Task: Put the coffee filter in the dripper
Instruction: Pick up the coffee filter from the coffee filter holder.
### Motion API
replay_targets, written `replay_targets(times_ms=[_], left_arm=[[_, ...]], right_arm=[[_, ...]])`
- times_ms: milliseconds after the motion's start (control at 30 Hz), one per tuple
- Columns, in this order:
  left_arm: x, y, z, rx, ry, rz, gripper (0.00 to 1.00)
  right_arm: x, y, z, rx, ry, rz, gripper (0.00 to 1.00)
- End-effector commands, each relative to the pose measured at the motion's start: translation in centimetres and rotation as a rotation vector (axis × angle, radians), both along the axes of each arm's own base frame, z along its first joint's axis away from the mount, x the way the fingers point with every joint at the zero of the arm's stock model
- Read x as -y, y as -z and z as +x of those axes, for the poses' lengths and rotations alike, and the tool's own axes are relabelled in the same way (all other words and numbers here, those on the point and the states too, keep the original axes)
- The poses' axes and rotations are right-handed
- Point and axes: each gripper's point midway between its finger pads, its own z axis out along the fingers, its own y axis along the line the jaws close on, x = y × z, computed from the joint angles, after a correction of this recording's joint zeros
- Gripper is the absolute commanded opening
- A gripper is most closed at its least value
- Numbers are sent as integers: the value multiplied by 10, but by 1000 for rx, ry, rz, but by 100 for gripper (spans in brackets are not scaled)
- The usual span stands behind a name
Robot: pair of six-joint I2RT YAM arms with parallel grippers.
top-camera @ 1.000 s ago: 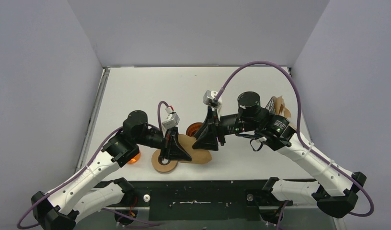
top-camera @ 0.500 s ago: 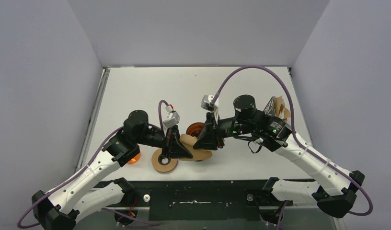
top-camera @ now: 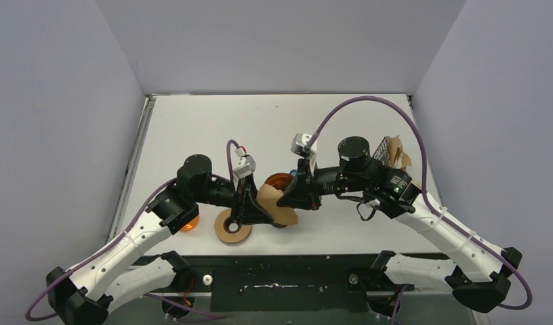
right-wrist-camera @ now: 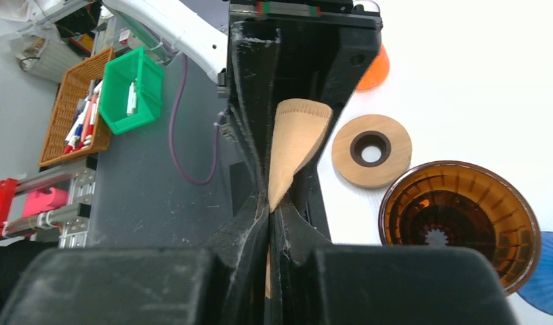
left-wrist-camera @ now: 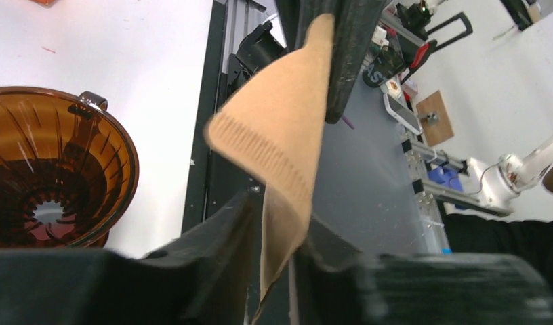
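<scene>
The brown paper coffee filter [top-camera: 277, 203] is held edge-up between both grippers, just in front of the amber glass dripper [top-camera: 277, 181]. My right gripper [right-wrist-camera: 269, 206] is shut on the coffee filter's narrow end [right-wrist-camera: 297, 135], jaws pressed flat on the paper. My left gripper [left-wrist-camera: 284, 217] has its jaws slightly apart, and the filter [left-wrist-camera: 280, 135] stands loosely in the gap. The dripper [left-wrist-camera: 53, 169] sits upright and shows nothing inside; in the right wrist view the dripper [right-wrist-camera: 460, 217] lies to the right of the fingers.
A wooden ring [top-camera: 232, 227] lies on the table near the front, left of the filter. An orange object [top-camera: 189, 223] sits beneath the left arm. More brown filters [top-camera: 396, 150] are at the back right. A blue disc [right-wrist-camera: 545, 271] is beside the dripper.
My right gripper has closed on the filter. My left jaws have eased apart. The filter is still between the two grippers.
</scene>
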Motion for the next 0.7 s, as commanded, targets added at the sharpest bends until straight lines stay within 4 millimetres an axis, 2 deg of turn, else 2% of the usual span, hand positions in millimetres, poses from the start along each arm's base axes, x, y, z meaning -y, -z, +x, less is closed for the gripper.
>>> replay_targets(times_ms=[0,133,267,433,667], left_arm=[[-1,-22,5,63,-39,-26,34],[-9,-19,20,111,-153,35,56],[-22,-24,41,172,-315,93,67],[-42,-32,66,211,-511,139,73],[-62,-46,83,183,-700,133,77]], right_arm=[[6,-20,5,119,38,45,0],[11,-18,17,199,81,1,0],[16,-14,32,316,121,-59,0],[17,-28,46,491,157,-78,0],[17,-37,66,814,185,-126,0]])
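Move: The right hand pinches the coffee filter, with the dripper some 7 cm ahead of it, about 1 cm to its right and 14 cm below. The glass server stands under the dripper; the wooden ring lies 16 cm left, 4 cm ahead, and the blue cone 18 cm ahead, 5 cm right, both some 30 cm below. From the left hand, the dripper is about 9 cm ahead, 3 cm right, 9 cm below. Left opens off the filter, going forward-left; right carries it about 4 cm forward towards the dripper, rolling 30 degrees. ##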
